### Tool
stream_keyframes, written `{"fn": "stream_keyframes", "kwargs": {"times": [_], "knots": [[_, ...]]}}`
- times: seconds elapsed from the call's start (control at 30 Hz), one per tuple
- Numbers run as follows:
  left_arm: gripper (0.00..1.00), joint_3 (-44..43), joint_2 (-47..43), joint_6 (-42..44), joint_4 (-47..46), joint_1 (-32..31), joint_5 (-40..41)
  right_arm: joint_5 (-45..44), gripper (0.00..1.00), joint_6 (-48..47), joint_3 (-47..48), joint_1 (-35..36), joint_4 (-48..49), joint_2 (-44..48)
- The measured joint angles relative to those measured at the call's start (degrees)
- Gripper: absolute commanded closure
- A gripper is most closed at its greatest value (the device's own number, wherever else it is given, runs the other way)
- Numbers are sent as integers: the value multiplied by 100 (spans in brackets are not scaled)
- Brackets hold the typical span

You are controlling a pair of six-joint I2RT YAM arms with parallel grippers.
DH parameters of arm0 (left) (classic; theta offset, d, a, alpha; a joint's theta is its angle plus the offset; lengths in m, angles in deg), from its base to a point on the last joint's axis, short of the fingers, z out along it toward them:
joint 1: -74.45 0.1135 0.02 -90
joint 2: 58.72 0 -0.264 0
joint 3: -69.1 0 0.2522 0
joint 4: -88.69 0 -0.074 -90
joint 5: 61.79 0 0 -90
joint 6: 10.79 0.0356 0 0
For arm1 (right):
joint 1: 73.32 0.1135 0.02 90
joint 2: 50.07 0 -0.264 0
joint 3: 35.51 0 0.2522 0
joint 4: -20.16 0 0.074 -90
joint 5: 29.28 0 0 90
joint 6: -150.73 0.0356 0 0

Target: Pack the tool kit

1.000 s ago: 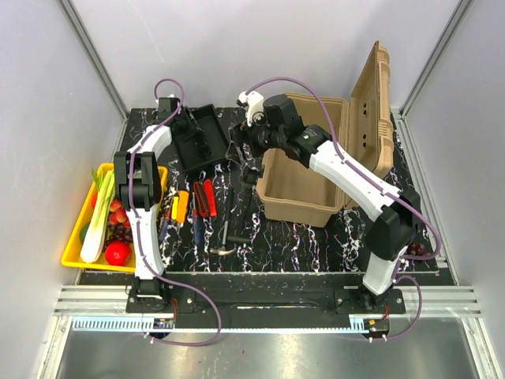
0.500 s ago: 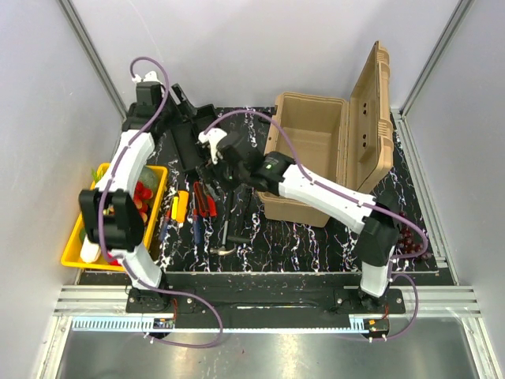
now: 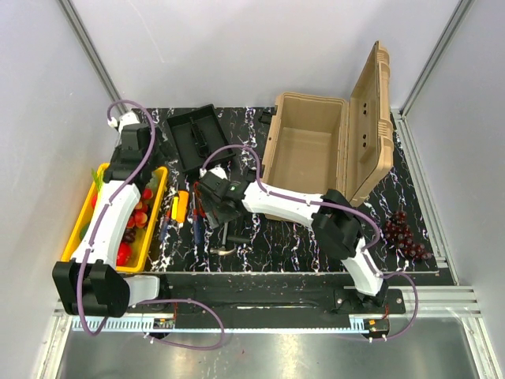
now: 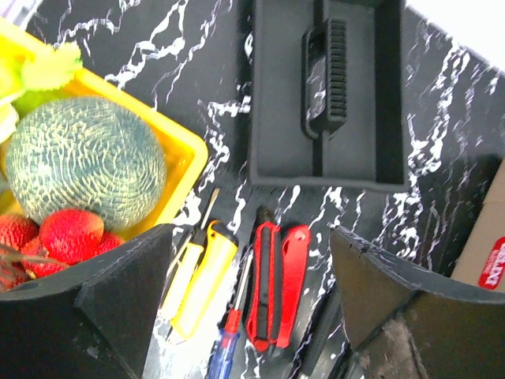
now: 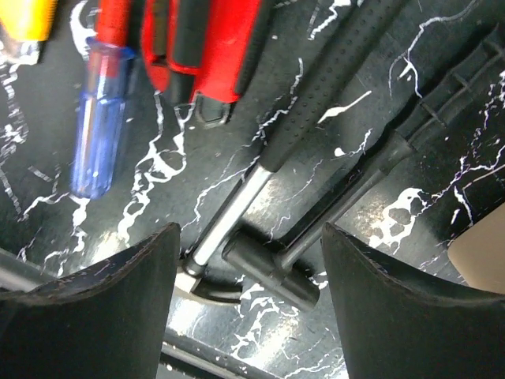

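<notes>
The tan toolbox (image 3: 312, 154) stands open at the back right, lid up, nothing visible inside. Its black inner tray (image 3: 197, 136) (image 4: 327, 87) lies on the mat to its left. Hand tools lie in a row nearer me: yellow-handled ones (image 4: 201, 272), a blue screwdriver (image 5: 99, 118), red-handled tools (image 4: 278, 272) (image 3: 207, 199), a steel-necked hammer (image 5: 237, 209) and a black mallet (image 5: 272, 272). My right gripper (image 3: 219, 209) (image 5: 248, 304) hangs open just above the two hammer heads. My left gripper (image 3: 138, 162) (image 4: 252, 296) is open, high over the red tools, holding nothing.
A yellow tray (image 3: 81, 229) along the left mat edge holds a melon (image 4: 83, 162), strawberries (image 4: 59, 237) and celery. Grapes (image 3: 404, 234) lie at the right. The toolbox's near wall stands right beside my right arm.
Both grippers have left the black tray. My left arm pulled back to the left and its jaws opened. My right arm swung forward and down over the hammers.
</notes>
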Motion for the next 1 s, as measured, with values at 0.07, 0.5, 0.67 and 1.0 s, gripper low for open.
{"fn": "stream_keyframes", "kwargs": {"times": [0.07, 0.5, 0.67, 1.0], "knots": [[16, 286, -81, -2, 17, -2, 2, -44, 29, 260, 0, -50, -52, -153], [14, 1202, -686, -28, -177, -24, -4, -459, 49, 756, 262, -348, 205, -1005], [14, 1279, -686, -24, -229, -44, -2, -623, 69, 741, 538, -348, 304, -1213], [13, 1279, -632, -22, -280, -44, 0, -750, 100, 682, 553, -354, 372, -1217]]}}
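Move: The right hand, open, hovers with the middle of the claw hammer about 4 cm ahead of it, level sideways and some 7 cm below. At the same depth, the black mallet's middle lies about 4 cm ahead and 5 cm to the right; the nearer red cutter is 11 cm ahead, 5 cm left; the blue screwdriver 4 cm ahead, 9 cm left. From the left hand the hammer is roughly 9 cm back, 23 cm right and 22 cm down. Down and forward, about 6 cm each way, the right hand sinks to the claw hammer's black grip, swinging briefly right and back while turning some 15 degrees clockwise; over the last stretch it slides forward level. Its fingers narrow on the way, then shut and pinch the lower part of the grip. The empty left hand drops about 5 cm and draws back a little, staying open. ##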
